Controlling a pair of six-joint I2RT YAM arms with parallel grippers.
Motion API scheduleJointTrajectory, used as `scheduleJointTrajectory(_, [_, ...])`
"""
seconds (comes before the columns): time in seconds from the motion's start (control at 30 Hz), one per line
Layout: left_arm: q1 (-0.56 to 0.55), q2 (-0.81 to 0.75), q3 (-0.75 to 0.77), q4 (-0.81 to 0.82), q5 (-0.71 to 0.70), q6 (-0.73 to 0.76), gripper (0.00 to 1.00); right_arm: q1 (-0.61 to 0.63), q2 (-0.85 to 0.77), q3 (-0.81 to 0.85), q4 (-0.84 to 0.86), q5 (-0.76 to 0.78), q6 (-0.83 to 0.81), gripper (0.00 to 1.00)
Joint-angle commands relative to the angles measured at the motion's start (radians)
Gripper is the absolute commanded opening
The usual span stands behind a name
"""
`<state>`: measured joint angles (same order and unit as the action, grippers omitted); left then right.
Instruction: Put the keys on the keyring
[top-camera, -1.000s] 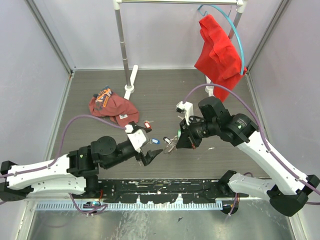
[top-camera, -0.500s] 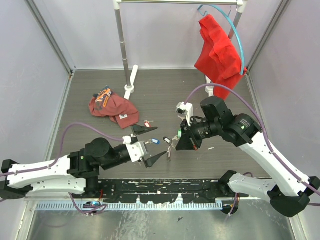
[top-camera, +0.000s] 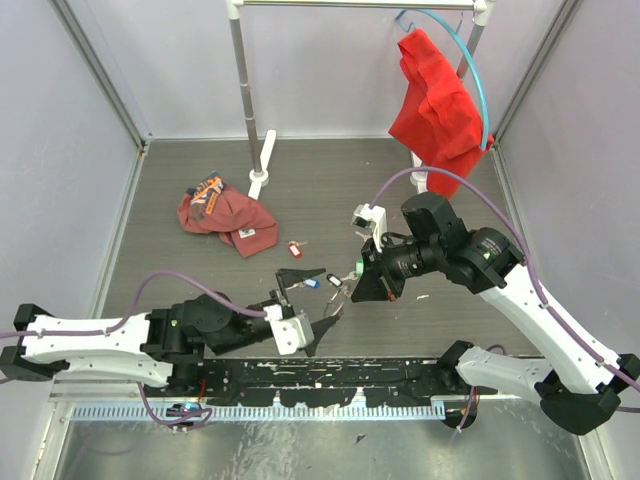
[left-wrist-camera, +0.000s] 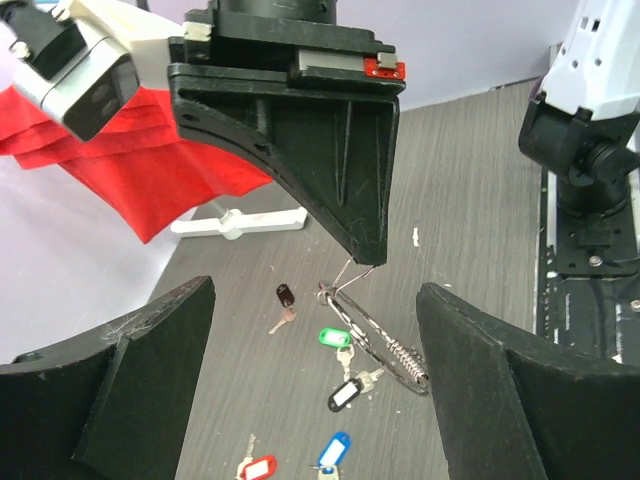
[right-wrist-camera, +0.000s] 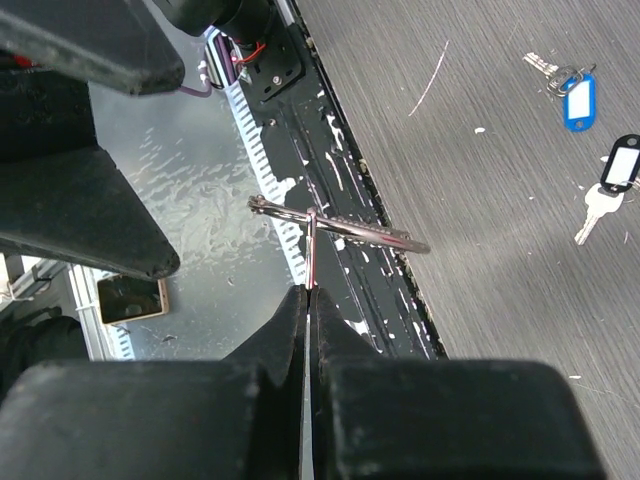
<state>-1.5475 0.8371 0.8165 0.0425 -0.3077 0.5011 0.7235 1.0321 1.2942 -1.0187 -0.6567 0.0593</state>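
Observation:
My right gripper (top-camera: 348, 292) (right-wrist-camera: 308, 290) is shut on a thin wire stub of the silver keyring (top-camera: 338, 298) (right-wrist-camera: 340, 228) (left-wrist-camera: 375, 335), which hangs well above the table. The left gripper (top-camera: 312, 303) (left-wrist-camera: 315, 292) is open wide, one finger on each side of the ring and not touching it. Keys lie loose on the table below: green tag (left-wrist-camera: 331, 337), black tag (left-wrist-camera: 343, 393) (right-wrist-camera: 620, 165), blue tag (left-wrist-camera: 333, 449) (top-camera: 311, 282) (right-wrist-camera: 578, 100), red tag (left-wrist-camera: 257, 468) (top-camera: 294, 249) and a dark tag (left-wrist-camera: 285, 295). No key touches the ring.
A red cap (top-camera: 225, 215) lies at the back left. A red garment (top-camera: 435, 100) hangs on a blue hoop hanger (top-camera: 478, 80) from the rack, whose pole (top-camera: 243, 90) rises from a white foot (top-camera: 262, 160). A black rail (top-camera: 330, 370) runs along the near edge.
The left arm has drawn back toward the near edge and its wrist has swung, bringing its open fingers either side of the keyring. The right gripper and ring have barely moved.

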Motion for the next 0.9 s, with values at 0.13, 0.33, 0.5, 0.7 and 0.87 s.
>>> scheduleJointTrajectory(0.13, [-0.08,0.098,0.037,0.062,-0.179,0.221,0.82,-0.001,-0.004,0.016,0.032,-0.031,0.023,0.01])
scheduleJointTrajectory(0.33, [-0.1,0.121,0.019,0.115,-0.213,0.281,0.7,-0.001,-0.006,0.017,0.034,-0.048,0.036,0.01])
scheduleJointTrajectory(0.5, [-0.108,0.139,0.026,0.115,-0.217,0.306,0.65,-0.002,-0.012,0.007,0.04,-0.071,0.053,0.01])
scheduleJointTrajectory(0.7, [-0.131,0.173,0.044,0.106,-0.215,0.328,0.62,-0.001,-0.017,0.0,0.053,-0.07,0.077,0.01])
scheduleJointTrajectory(0.87, [-0.139,0.196,0.05,0.097,-0.243,0.344,0.57,-0.002,-0.025,0.002,0.059,-0.078,0.085,0.01])
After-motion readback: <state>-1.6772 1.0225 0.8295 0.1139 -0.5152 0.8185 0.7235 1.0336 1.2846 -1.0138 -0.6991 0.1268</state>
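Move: The keyring hangs from my right fingertips. It is about 5 cm to the right of my left hand, roughly level with it front to back and some 7 cm below. The right fingertips pinching its small link are about 8 cm to my left hand's right, 2 cm farther out and 5 cm lower. From my right hand the ring's middle lies about 3 cm left, 3 cm back and 2 cm below. I bring my left hand right and down in about equal parts, some 4 cm in all, easing up slightly midway, towards the ring hanging from my right hand. I roll the wrist about 20 degrees clockwise, looking along the fingers, and partly close the gripper, its fingertips coming close to the ring. My right hand keeps its pinch on the link, drawing back barely 1 cm. ##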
